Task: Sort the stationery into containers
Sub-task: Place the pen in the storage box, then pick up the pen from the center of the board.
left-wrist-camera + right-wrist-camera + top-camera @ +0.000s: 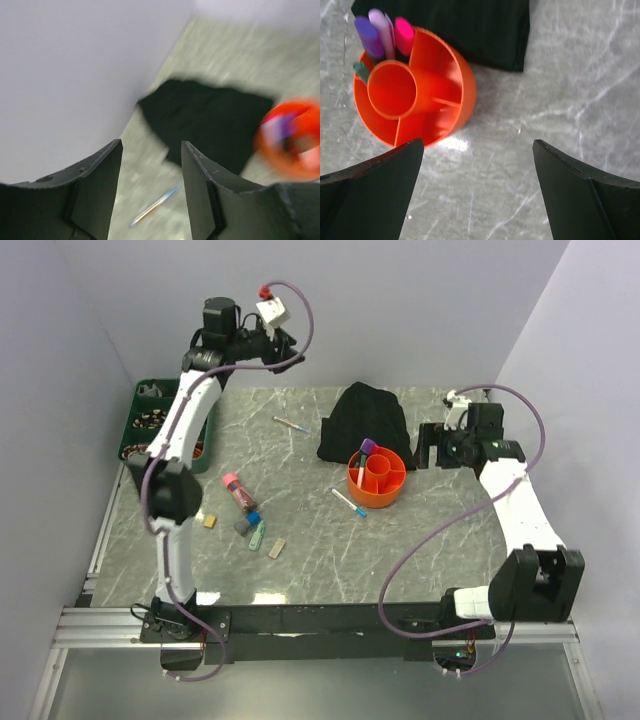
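My left gripper (pixel 287 341) is raised high over the back of the table, open, with nothing between its fingers (pixel 152 145). A thin pen (pixel 156 205) lies on the table far below it, the same pen (pixel 291 424) seen from the top view. The orange tub (pixel 377 478) holds purple (pixel 368 36) and pink (pixel 404 35) markers and a green-capped pen (pixel 361 71). My right gripper (pixel 428 445) hovers wide open (pixel 477 145) just right of the orange tub (pixel 415 95). The green tray (pixel 150 420) sits at the far left. A blue-capped pen (pixel 348 503), a pink-capped bottle (pixel 238 490), a blue marker (pixel 250 520) and tan erasers (pixel 277 548) lie loose.
A black fabric heap (pixel 365 423) lies behind the tub, dark and blurred in the left wrist view (pixel 210 125). Walls close in at the back and both sides. The left wrist view is motion-blurred.
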Motion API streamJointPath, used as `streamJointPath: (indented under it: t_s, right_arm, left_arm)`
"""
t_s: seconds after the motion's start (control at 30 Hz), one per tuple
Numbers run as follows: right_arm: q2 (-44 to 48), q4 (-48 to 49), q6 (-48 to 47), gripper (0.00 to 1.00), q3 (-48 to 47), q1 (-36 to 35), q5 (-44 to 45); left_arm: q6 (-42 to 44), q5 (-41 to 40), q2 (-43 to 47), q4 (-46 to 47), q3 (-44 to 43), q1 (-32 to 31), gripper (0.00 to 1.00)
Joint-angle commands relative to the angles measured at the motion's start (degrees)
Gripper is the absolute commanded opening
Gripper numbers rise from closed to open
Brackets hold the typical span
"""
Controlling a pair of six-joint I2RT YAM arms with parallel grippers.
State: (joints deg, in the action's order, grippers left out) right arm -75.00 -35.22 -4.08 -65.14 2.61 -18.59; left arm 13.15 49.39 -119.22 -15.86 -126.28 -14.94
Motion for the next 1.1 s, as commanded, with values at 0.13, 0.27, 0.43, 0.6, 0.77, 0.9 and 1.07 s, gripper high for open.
streamJointPath:
  t_s: [0.13,0.27,0.43,0.6,0.77,0.9,1.07]
  right_arm:
    - [-5.4,2.8,1.3,0.98,-7.6,-0.2,-3.4]
    - [-4.6,2.3,1.5,0.97,-6.8,-0.3,-1.6]
    - [-3.4,1.6,-0.1,0.97,-5.3,-0.3,-2.2]
    - [-3.7,1.9,-0.8,0.96,-4.1,-0.3,-1.7]
    - [-6.0,1.2,-1.3,0.97,-5.8,-0.2,-1.4]
    - [-8.0,1.8,-0.9,0.97,-7.2,-0.2,-1.7]
    - [-9.5,1.9,-0.6,0.98,-7.9,-0.2,-2.4]
  left_arm:
    - [38.8,-10.4,-11.4,-31.5,-1.8,1.7,0.56]
    - [39.1,-11.8,-17.7,-29.8,-7.4,2.4,0.56]
    - [41.7,-11.6,-21.8,-26.4,-9.0,2.6,0.58]
    - [43.7,-11.9,-24.2,-23.7,-7.9,2.5,0.66]
    - [45.1,-14.0,-23.2,-16.3,-1.1,2.1,0.83]
    - [45.9,-16.4,-25.1,-13.1,-2.9,1.2,0.85]
    - [44.9,-13.5,-31.2,-19.9,-13.7,0.9,0.84]
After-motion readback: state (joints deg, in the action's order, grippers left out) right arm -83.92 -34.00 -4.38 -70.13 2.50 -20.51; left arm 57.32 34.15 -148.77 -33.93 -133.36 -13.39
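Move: Far below the raised left hand, about 35 cm down, the blue-ended pen lies some 10 cm ahead and 3 cm to its left. The black cloth is roughly 8 cm ahead and 16 cm right, equally low; the orange storage box stands about 11 cm back, 19 cm right and 30 cm below. From the right hand the pen lies about 26 cm ahead, 35 cm left and 17 cm down. Plunging towards the pen, the empty left hand drops about 27 cm at first while shifting left, then eases forward nearly level before sinking a little more, some 32 cm down in all. Its fingers tip about 35 degrees, from almost level to slanting down, and spread wider to straddle the pen without touching it. The open right hand edges about 3 cm forward. ##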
